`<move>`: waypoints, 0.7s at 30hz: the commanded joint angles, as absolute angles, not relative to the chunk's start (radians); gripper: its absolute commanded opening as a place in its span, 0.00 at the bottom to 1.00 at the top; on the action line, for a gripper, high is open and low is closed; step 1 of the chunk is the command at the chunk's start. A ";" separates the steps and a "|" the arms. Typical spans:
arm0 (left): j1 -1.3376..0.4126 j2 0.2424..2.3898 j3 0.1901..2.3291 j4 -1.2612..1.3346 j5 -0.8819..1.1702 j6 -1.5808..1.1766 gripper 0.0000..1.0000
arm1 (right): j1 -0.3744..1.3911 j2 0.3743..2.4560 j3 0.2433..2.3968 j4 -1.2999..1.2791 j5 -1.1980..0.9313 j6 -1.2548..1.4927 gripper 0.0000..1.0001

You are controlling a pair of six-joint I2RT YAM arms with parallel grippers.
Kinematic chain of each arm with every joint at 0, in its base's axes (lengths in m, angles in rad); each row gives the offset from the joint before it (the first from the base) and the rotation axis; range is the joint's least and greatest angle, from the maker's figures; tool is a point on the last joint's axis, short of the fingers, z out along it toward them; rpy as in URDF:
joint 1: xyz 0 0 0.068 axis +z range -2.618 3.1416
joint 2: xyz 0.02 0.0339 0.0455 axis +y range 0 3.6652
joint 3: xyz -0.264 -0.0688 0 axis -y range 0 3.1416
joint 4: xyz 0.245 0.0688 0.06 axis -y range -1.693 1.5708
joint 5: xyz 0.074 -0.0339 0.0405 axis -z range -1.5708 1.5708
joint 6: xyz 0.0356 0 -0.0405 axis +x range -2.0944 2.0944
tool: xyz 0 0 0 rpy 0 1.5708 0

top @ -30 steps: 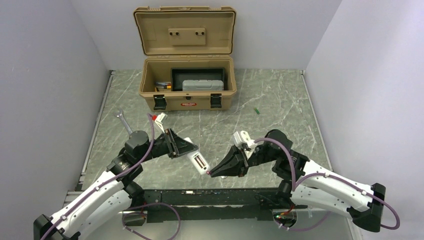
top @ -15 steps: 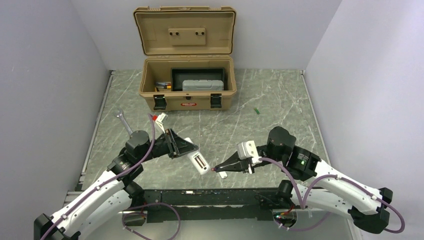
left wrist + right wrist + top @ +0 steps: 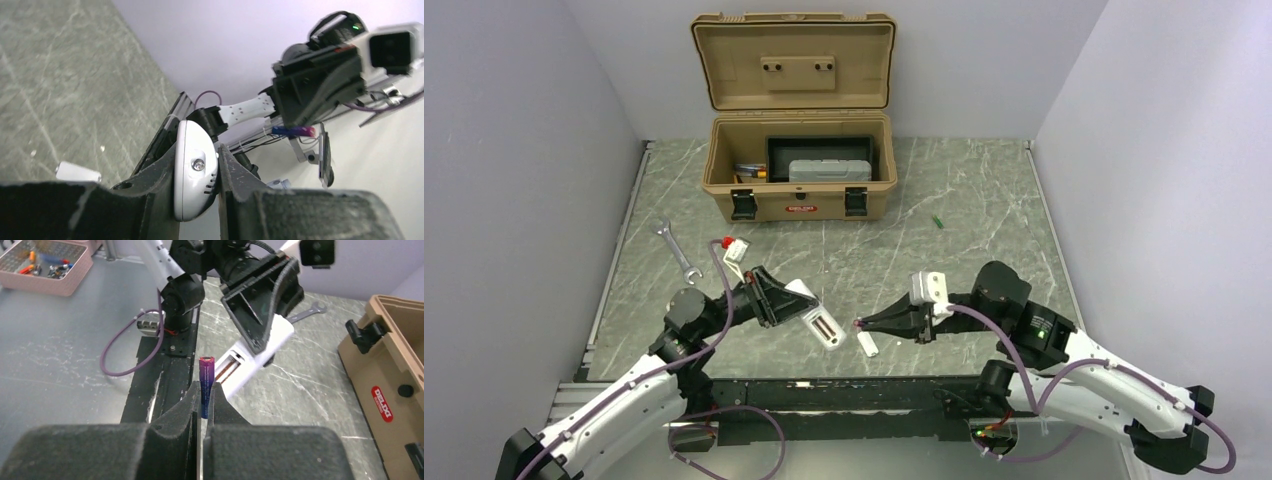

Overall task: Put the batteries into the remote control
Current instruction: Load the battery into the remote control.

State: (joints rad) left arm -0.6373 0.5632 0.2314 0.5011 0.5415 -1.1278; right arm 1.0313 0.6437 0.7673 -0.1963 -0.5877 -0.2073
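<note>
My left gripper (image 3: 796, 298) is shut on the remote control (image 3: 822, 326), a slim white bar held tilted above the table with its free end pointing right. The left wrist view shows the remote's rounded end (image 3: 195, 170) clamped between the jaws. The remote's open battery bay (image 3: 228, 371) faces the right wrist camera. My right gripper (image 3: 861, 323) is shut on the dark purple battery (image 3: 206, 376), which sticks up from the fingertips a short way from the remote's free end. The green battery (image 3: 937, 221) lies on the table at the right, behind both arms.
A small white tab (image 3: 867, 345) lies on the table under the gripper tips. A silver wrench (image 3: 676, 250) lies at the left. An open tan toolbox (image 3: 799, 205) stands at the back. A pink basket (image 3: 45, 265) sits off the table.
The right gripper drew its tip back from the remote's end and levelled out, still holding the purple battery. The left arm shifted slightly, keeping the remote. The white tab is now uncovered.
</note>
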 commanded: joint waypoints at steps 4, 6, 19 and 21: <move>-0.633 0.520 0.238 0.748 0.626 -1.001 0.00 | 1.037 0.594 0.742 -0.106 -0.442 -0.085 0.00; -0.634 0.501 0.250 0.721 0.635 -0.961 0.00 | 1.037 0.589 0.736 -0.089 -0.422 -0.059 0.00; -0.634 0.378 0.318 0.494 0.609 -0.784 0.00 | 1.037 0.603 0.726 -0.089 -0.362 -0.003 0.00; -0.635 0.368 0.326 0.468 0.606 -0.771 0.00 | 1.037 0.604 0.724 -0.092 -0.357 -0.003 0.00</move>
State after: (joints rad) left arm -0.6373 0.3912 0.2760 0.5056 0.6159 -0.8314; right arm 1.0313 0.6025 0.7238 -0.1257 -0.3889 -0.0223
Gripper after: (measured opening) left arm 0.296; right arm 0.035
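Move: The right hand holds the battery. The remote's open slot lies about 8 cm to its left, 2 cm ahead and some 6 cm below, with the left fingers' grip about 11 cm left, 7 cm ahead and 6 cm below. On the table the battery cover lies 6 cm ahead, 2 cm to the right and roughly 30 cm below. From the left hand, the battery is about 9 cm right, 7 cm back and 5 cm higher. Upward and back goes the left hand, about 5 cm up and 3 cm towards its base, easing a little left, while its wrist rolls some 25 degrees so the forward side of the held remote rises. The right hand, still pinching the battery by its end, slides about 2.5 cm forward and swings clockwise roughly 10 degrees, tipping slightly. Both grips stay shut on their things. ##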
